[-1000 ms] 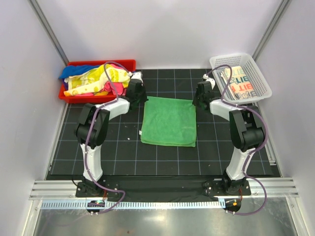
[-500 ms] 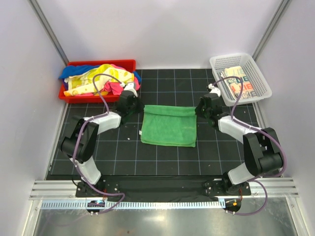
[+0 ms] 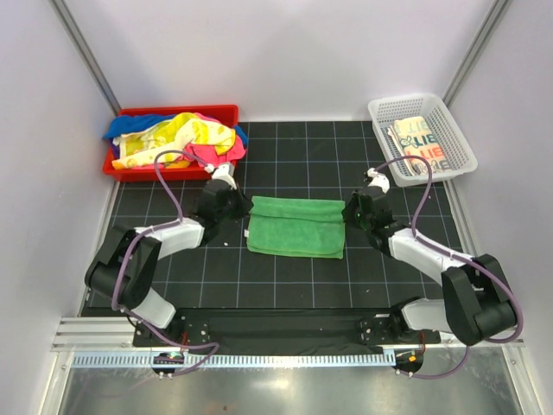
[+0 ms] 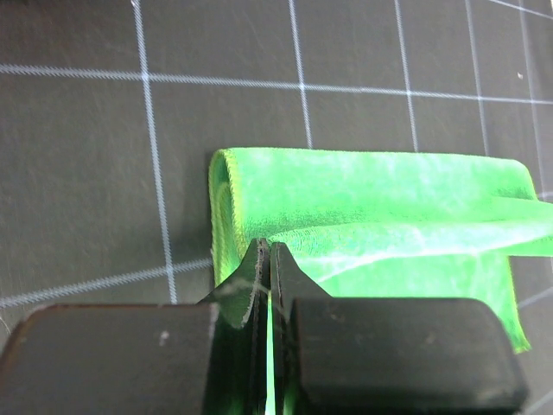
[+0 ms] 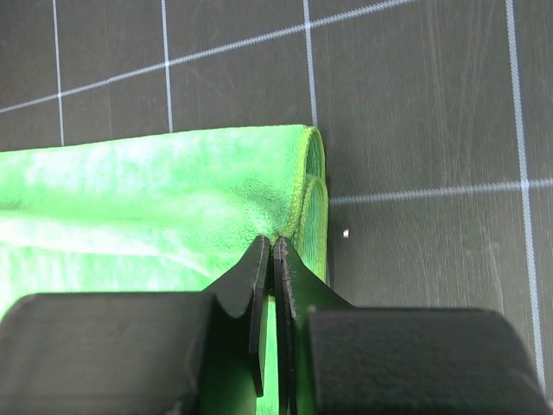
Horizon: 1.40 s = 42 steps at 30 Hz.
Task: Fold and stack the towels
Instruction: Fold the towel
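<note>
A green towel (image 3: pixel 295 232) lies on the black grid mat, its far part doubled over toward the near side. My left gripper (image 3: pixel 239 206) is shut on its far left corner, and the left wrist view shows the green towel (image 4: pixel 371 216) pinched at the left gripper's (image 4: pixel 270 248) tips. My right gripper (image 3: pixel 350 210) is shut on the far right corner; in the right wrist view the green towel (image 5: pixel 155 199) bunches at the right gripper's (image 5: pixel 272 242) tips. Several loose towels (image 3: pixel 177 138) are piled in the red tray. A folded cream printed towel (image 3: pixel 421 144) lies in the basket.
The red tray (image 3: pixel 216 111) stands at the back left of the mat, the white mesh basket (image 3: pixel 462 147) at the back right. Both arms stretch low over the mat on either side of the green towel. Grey walls close in the sides and back.
Both grippers have drawn the green towel's far edge toward the near side, rolling it over itself. The towel now looks shorter front to back. Both arms have pulled back.
</note>
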Available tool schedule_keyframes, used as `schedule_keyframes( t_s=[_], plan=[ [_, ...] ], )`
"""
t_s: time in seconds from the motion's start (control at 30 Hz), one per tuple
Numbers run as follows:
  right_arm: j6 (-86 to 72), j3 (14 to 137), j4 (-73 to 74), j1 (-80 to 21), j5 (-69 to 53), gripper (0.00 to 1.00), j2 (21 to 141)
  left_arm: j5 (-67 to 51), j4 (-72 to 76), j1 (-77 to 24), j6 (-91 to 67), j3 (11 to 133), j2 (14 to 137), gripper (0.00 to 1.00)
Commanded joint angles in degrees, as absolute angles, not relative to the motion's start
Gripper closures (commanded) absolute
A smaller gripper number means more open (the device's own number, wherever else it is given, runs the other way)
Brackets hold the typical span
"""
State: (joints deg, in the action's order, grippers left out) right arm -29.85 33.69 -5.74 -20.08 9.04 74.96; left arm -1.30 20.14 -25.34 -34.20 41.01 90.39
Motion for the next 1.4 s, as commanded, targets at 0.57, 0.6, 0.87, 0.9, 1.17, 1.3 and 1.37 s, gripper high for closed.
schedule_keyframes(
  t_s=[0.57,0.6,0.87,0.9,1.17,1.3,1.37],
  plan=[
    [-34.54,25.85,-1.67,-23.55,12.13,0.99,62.14,-0.44,22.68,-27.42,-37.97,31.29,78.93,1.0],
    [-34.72,25.67,-1.58,-24.16,12.48,0.99,61.96,-0.53,22.41,-27.51,-38.14,31.03,78.84,1.0],
    [-35.51,24.35,-0.35,-26.28,13.36,0.99,59.94,0.78,20.22,-27.6,-38.76,30.23,77.08,1.0],
    [-35.68,24.26,-0.35,-26.45,13.45,0.99,59.59,0.53,19.95,-27.6,-38.76,30.23,76.99,1.0],
    [-36.39,22.68,2.64,-26.72,13.97,0.99,56.6,0.18,18.99,-27.77,-39.72,29.36,76.03,1.0],
    [-36.91,22.59,3.51,-26.81,13.45,0.99,55.64,-1.49,18.81,-27.86,-40.25,29.09,76.03,1.0],
    [-37.26,22.33,3.87,-26.81,13.45,0.99,55.37,-1.32,18.63,-27.86,-40.43,28.83,75.94,1.0]
  ],
)
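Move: Both hands already pinch the corners of the green towel's lifted edge, low over the layers on the table. For the left hand, the near left corner lies about 12 cm back, 1 cm left and 3 cm below; the white tag is some 7 cm back and 2 cm left, and the far fold's left end about 4 cm straight ahead. For the right hand, the near right corner is about 12 cm back, 1 cm left and 3 cm below, and the far fold's right end about 4 cm straight ahead. Keep both grippers shut on the corners and draw the lifted edge back over the lower layers towards the towel's near edge. Bring the left gripper back about 6 cm, nearly level, fast at first and then easing off; bring the right one back more evenly, some 7 cm, sinking slightly. Hardly turn either wrist. ##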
